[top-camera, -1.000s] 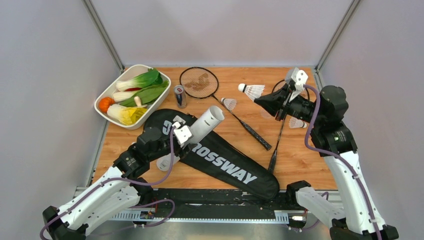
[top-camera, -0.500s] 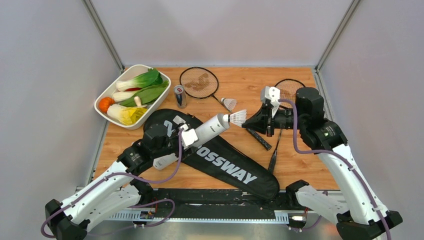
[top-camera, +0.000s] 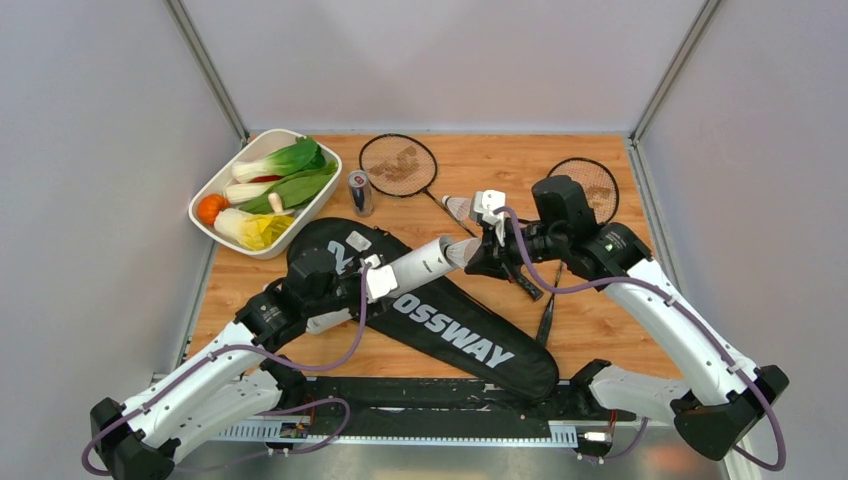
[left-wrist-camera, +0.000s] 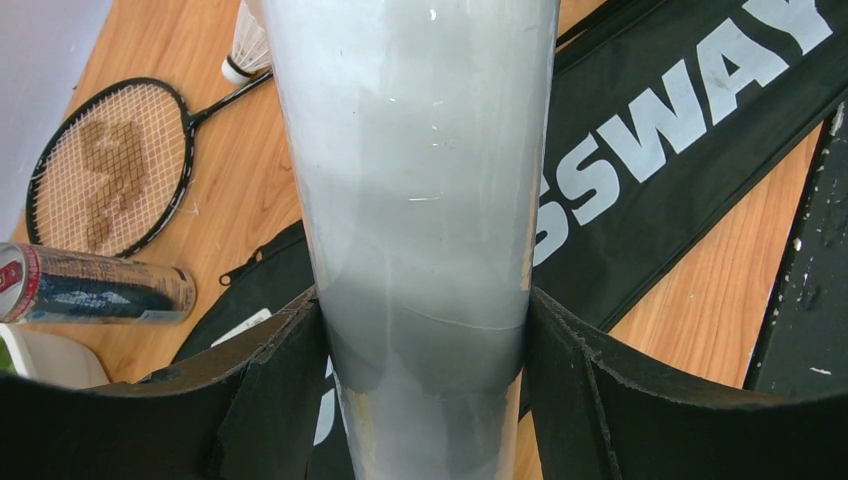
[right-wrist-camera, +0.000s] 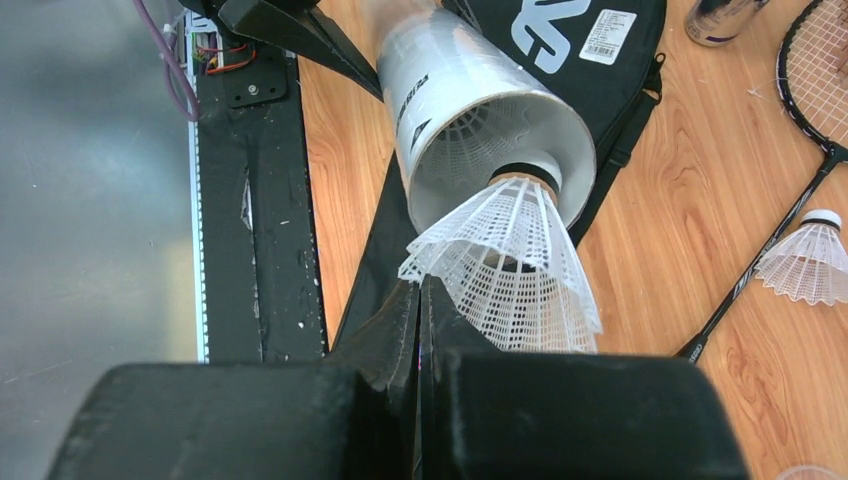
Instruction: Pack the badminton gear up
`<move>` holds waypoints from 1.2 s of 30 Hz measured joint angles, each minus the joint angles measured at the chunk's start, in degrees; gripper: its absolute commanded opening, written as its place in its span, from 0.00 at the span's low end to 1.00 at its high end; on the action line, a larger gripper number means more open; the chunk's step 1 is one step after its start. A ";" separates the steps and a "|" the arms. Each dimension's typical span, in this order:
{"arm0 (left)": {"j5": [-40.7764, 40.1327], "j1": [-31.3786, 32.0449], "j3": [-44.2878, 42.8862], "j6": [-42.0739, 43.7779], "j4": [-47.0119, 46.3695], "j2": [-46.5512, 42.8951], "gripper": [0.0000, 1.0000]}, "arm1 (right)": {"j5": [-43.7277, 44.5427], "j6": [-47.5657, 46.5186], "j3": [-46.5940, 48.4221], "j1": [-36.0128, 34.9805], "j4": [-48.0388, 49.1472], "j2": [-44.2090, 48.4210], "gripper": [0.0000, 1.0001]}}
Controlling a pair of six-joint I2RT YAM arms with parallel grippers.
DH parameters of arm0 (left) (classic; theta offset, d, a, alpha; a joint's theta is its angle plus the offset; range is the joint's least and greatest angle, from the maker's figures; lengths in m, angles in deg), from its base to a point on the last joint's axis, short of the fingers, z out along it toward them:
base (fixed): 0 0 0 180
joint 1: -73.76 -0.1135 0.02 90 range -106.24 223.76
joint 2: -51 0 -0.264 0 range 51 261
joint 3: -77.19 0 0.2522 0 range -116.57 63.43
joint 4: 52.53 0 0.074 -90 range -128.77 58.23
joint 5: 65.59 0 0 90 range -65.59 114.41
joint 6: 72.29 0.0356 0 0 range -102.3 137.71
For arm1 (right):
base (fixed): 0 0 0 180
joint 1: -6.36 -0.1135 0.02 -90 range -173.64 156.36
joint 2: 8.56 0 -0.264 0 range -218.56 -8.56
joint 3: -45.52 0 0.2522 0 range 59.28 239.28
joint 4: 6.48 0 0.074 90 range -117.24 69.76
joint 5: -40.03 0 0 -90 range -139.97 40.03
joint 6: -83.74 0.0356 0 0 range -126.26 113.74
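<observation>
My left gripper (top-camera: 377,279) (left-wrist-camera: 424,300) is shut on the white tube (top-camera: 425,262) (left-wrist-camera: 415,170), held tilted over the black CROSSWAY racket bag (top-camera: 455,325) (left-wrist-camera: 690,110), with the tube's open mouth facing right. My right gripper (top-camera: 478,254) (right-wrist-camera: 421,298) is shut on the skirt edge of a white shuttlecock (right-wrist-camera: 512,268), whose cork head sits at the mouth of the tube (right-wrist-camera: 470,110). Another shuttlecock (top-camera: 458,207) (right-wrist-camera: 812,264) lies on the table. Two rackets (top-camera: 398,164) (top-camera: 592,186) lie at the back.
A white tray (top-camera: 226,177) of vegetables stands at the back left. A drink can (top-camera: 360,192) (left-wrist-camera: 92,290) stands next to it, by the bag's top end. The racket handles cross the table right of the bag, under my right arm.
My right gripper carried the shuttlecock from the back right leftwards to the tube's mouth. My left arm turned the tube's mouth towards it.
</observation>
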 measured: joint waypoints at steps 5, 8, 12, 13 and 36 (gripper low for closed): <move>0.57 0.00 0.00 1.68 0.37 0.00 0.04 | 0.72 -2.08 2.21 -2.27 -0.52 -2.14 0.00; 1.14 0.00 0.00 2.51 0.39 0.00 0.04 | 0.74 -3.61 3.39 -3.63 -0.52 -3.39 0.00; 1.44 -0.02 0.00 3.72 1.01 -0.26 0.03 | 0.48 -5.81 3.78 -4.33 -0.55 -4.57 0.00; 1.62 0.00 0.00 3.96 0.90 -0.39 0.03 | 0.37 -6.21 3.78 -4.42 -0.55 -4.85 0.00; 2.69 0.35 0.63 6.99 -0.24 -1.62 0.02 | 0.24 -8.09 4.50 -5.99 0.87 -7.61 0.55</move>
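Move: From the right hand, which already pinches the shuttlecock's skirt, the tube mouth lies about 5 cm to the left, some 2 cm ahead and just below. The racket bag is on the table some 25 cm below, about 5 cm ahead and 8 cm left; the racket grip is roughly 15 cm ahead and 10 cm right, at the same depth. From the left hand, gripping the tube, the mouth is about 12 cm right, 2 cm ahead and 9 cm higher. Still pinching the skirt, the right hand pushes the shuttlecock into the tube mouth, going left about 3.5 cm with a dip of around 1.5 cm and a counter-clockwise turn of some 10 degrees. It then stops and opens its fingers about halfway at the rim, easing up slightly. The left hand keeps its grip on the tube nearly in place, tilting it a little. ##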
